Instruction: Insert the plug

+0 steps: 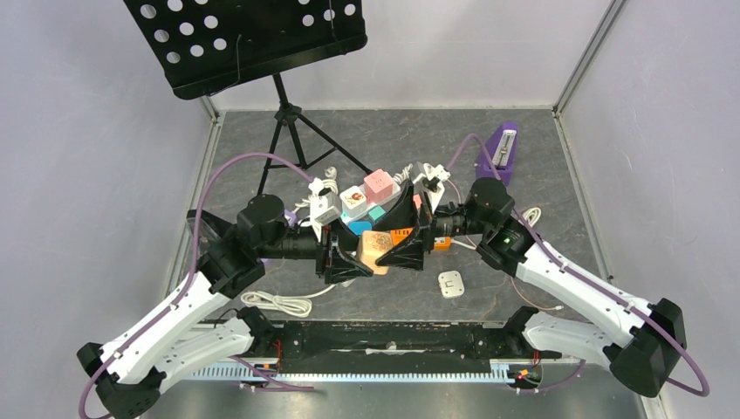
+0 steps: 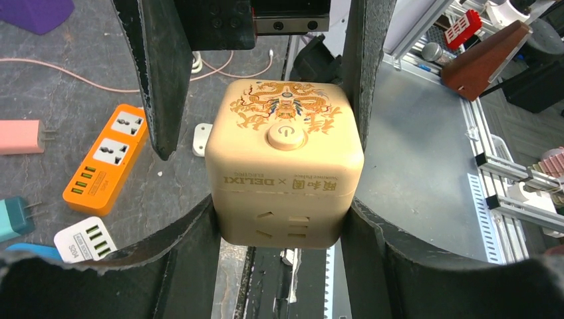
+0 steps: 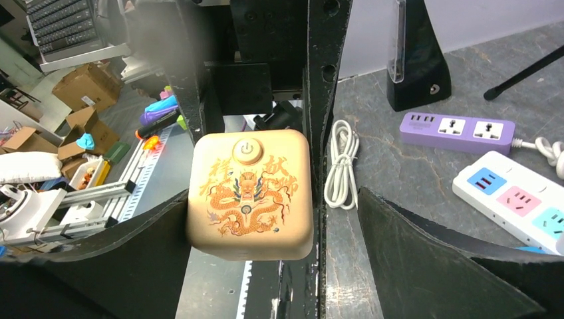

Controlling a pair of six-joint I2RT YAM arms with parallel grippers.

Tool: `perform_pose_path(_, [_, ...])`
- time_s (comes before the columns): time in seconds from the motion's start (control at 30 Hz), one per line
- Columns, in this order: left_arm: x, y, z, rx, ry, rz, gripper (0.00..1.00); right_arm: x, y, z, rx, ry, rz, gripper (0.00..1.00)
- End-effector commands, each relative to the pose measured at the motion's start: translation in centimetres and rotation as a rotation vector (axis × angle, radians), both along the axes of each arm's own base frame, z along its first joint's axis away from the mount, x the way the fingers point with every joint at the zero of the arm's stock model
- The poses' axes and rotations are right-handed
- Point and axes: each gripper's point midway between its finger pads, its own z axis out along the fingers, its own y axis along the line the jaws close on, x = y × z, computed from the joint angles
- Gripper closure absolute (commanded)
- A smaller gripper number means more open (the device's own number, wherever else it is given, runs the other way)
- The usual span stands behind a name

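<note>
A beige cube socket (image 2: 284,169) with a dragon print and a round power button hangs above the table's near edge. My left gripper (image 2: 282,222) is shut on it, both fingers pressed to its sides. From the opposite side my right gripper (image 3: 273,229) stands open around the same cube (image 3: 249,193); its left finger lies next to the cube and its right finger (image 3: 432,266) is well apart. In the top view the two grippers (image 1: 362,259) (image 1: 394,231) meet at the cube (image 1: 375,249). A small white plug (image 1: 451,284) lies on the table near the right arm.
An orange power strip (image 2: 106,159), a pink plug (image 2: 20,136) and a white USB block (image 2: 86,236) lie to the left wrist view's left. A purple strip (image 3: 459,129), a white strip (image 3: 512,199) and a coiled cable (image 3: 340,166) lie nearby. A music stand (image 1: 284,122) and a purple metronome (image 1: 502,148) stand behind.
</note>
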Motion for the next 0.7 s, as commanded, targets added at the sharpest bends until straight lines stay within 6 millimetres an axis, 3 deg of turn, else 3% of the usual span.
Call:
perform_pose_path(0.0, [-0.5, -0.2, 3.5, -0.078, -0.08, -0.035, 0.98, 1.9, 0.8, -0.1, -0.02, -0.016, -0.087, 0.11])
perform_pose_path(0.17, [-0.5, -0.3, 3.4, -0.071, -0.062, -0.037, 0.98, 1.5, 1.2, -0.1, -0.014, -0.007, -0.068, 0.18])
perform_pose_path(0.43, [-0.6, -0.4, 2.9, -0.036, -0.025, -0.054, 0.98, 0.7, 1.9, 0.5, 0.008, 0.002, -0.011, 0.58])
perform_pose_path(0.53, [-0.5, -0.3, 2.9, -0.028, -0.02, -0.047, 0.98, 0.5, 2.0, 0.5, 0.002, -0.001, 0.002, 0.85])
perform_pose_path(0.57, [-0.5, -0.3, 2.9, -0.027, -0.021, -0.04, 0.94, 0.5, 2.1, 0.4, -0.003, -0.001, 0.004, 0.95])
perform_pose_path(0.6, [-0.4, -0.2, 3.1, -0.028, -0.021, -0.026, 0.79, 0.7, 2.1, 0.3, -0.012, 0.0, -0.003, 1.0])
perform_pose_path(0.63, [-0.2, -0.1, 3.3, -0.032, -0.023, -0.009, 0.62, 1.0, 2.1, 0.3, -0.015, 0.0, -0.02, 1.0])
perform_pose_path(0.67, [-0.1, 0.1, 3.5, -0.038, -0.025, 0.008, 0.5, 1.2, 2.1, 0.5, -0.011, -0.008, -0.041, 1.0])
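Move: The beige plug cube is held between the left hand's pads, some 30 cm above the table's near edge. From the open right hand it lies about 2 cm to the left and 1 cm back, at the same height, so it sits off-centre towards the rear finger. Down on the table, counted from the cube, the orange strip is about 18 cm ahead and 10 cm right, the small white strip 13 cm ahead and 3 cm left, and the flat white charger 8 cm ahead and 17 cm right. The right hand's fingers close on the front and rear sides of the beige cube and pinch it, after the hand slips about 1.5 cm left onto it and sinks roughly 1 cm, with a slight draw back. The left hand keeps its own grip throughout, sinking about 1 cm with the cube. ##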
